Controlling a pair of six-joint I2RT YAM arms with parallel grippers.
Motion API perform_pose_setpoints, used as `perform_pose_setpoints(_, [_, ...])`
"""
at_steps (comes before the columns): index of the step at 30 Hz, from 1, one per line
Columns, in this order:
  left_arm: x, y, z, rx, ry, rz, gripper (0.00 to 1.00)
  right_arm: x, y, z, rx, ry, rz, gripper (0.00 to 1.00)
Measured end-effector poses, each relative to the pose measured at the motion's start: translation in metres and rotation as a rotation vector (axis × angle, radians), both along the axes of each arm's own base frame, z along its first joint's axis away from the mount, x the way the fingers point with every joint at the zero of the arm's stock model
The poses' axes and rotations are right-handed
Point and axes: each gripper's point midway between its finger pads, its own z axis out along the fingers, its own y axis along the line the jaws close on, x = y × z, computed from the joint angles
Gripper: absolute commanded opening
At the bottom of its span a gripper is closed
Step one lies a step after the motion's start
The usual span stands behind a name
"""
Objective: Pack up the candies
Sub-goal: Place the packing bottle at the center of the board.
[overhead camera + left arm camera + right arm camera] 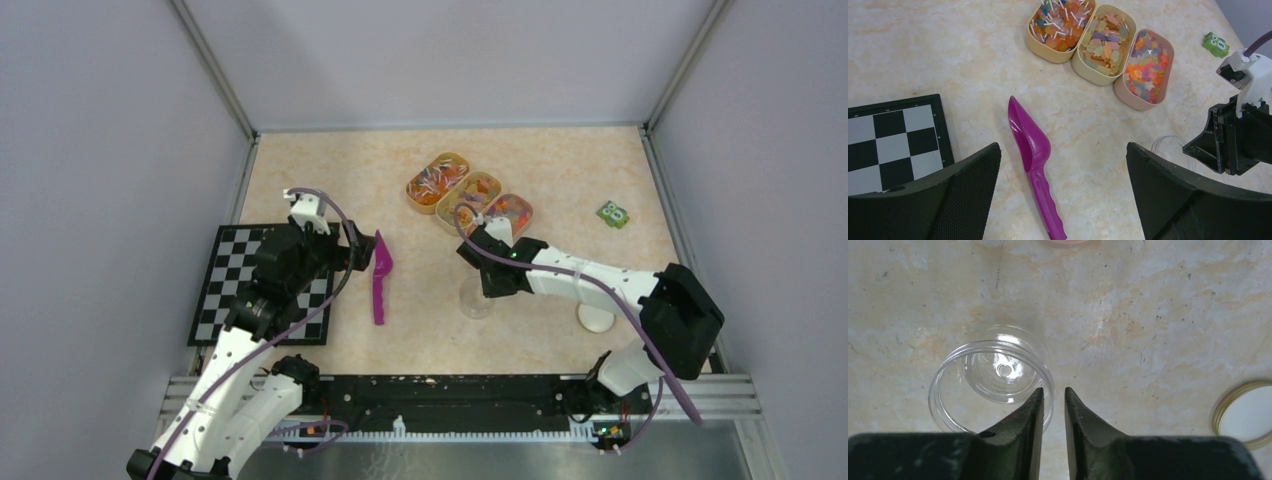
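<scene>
The candies fill three oval trays at the back of the table, also seen in the left wrist view as mixed colourful heaps. A clear empty jar stands upright in front of them. My right gripper hangs over its near rim, the jaws a narrow gap apart, one finger inside the rim and one outside, not pinching it. A purple scoop lies flat on the table. My left gripper is wide open high up beside the scoop's bowl, holding nothing.
A round gold-rimmed white lid lies right of the jar. A small green block sits at the far right. A black-and-white checkerboard covers the left side under the left arm.
</scene>
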Motion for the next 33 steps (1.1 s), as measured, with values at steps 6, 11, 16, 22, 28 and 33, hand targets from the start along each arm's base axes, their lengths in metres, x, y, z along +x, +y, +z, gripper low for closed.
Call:
perform_pose_setpoints(6, [0.001,0.003,-0.001,0.006,0.002,0.018,0.99,0.004,0.006,0.009,0.022,-0.016,-0.015,0.33])
perform_pose_setpoints(11, [0.001,0.008,-0.001,0.012,0.001,0.042,0.99,0.009,0.019,0.024,0.101,-0.045,-0.021,0.42])
perform_pose_setpoints(16, [-0.001,0.014,0.003,0.015,-0.005,0.071,0.99,0.019,0.051,0.048,0.278,-0.099,0.004,0.5])
perform_pose_setpoints(22, [-0.004,0.023,0.013,0.011,-0.034,0.117,0.99,0.039,0.098,0.064,0.445,-0.133,0.006,0.67])
perform_pose_setpoints(28, [-0.005,0.029,0.021,0.009,-0.052,0.146,0.99,0.075,0.151,0.063,0.532,-0.158,-0.01,0.72])
perform_pose_setpoints(33, [-0.007,0.032,0.023,0.009,-0.058,0.156,0.99,0.102,0.191,0.045,0.558,-0.141,-0.021,0.72])
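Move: Roughly 22 cm to the right hand's left, 4 cm ahead and 8 cm below lies the purple scoop. The clear bottle it is just letting go of stands with its middle about 4 cm to its left, level with it and 4 cm lower. The pink candy box lies some 17 cm ahead and 4 cm right, the middle candy box about 23 cm ahead and 3 cm left, both 6 cm below. From the left hand, the scoop is almost straight below, about 24 cm down and 1 cm right. Rising clear of the bottle's rim first, by about 6 cm, the right hand sweeps left past the near side of the candy boxes and forward, some 18 cm left in all, towards the scoop, sinking slightly at the end. Its already parted fingers spread much wider while the wrist rolls some 30 degrees, left side up. The empty left hand makes way, shifting a little left and up. ##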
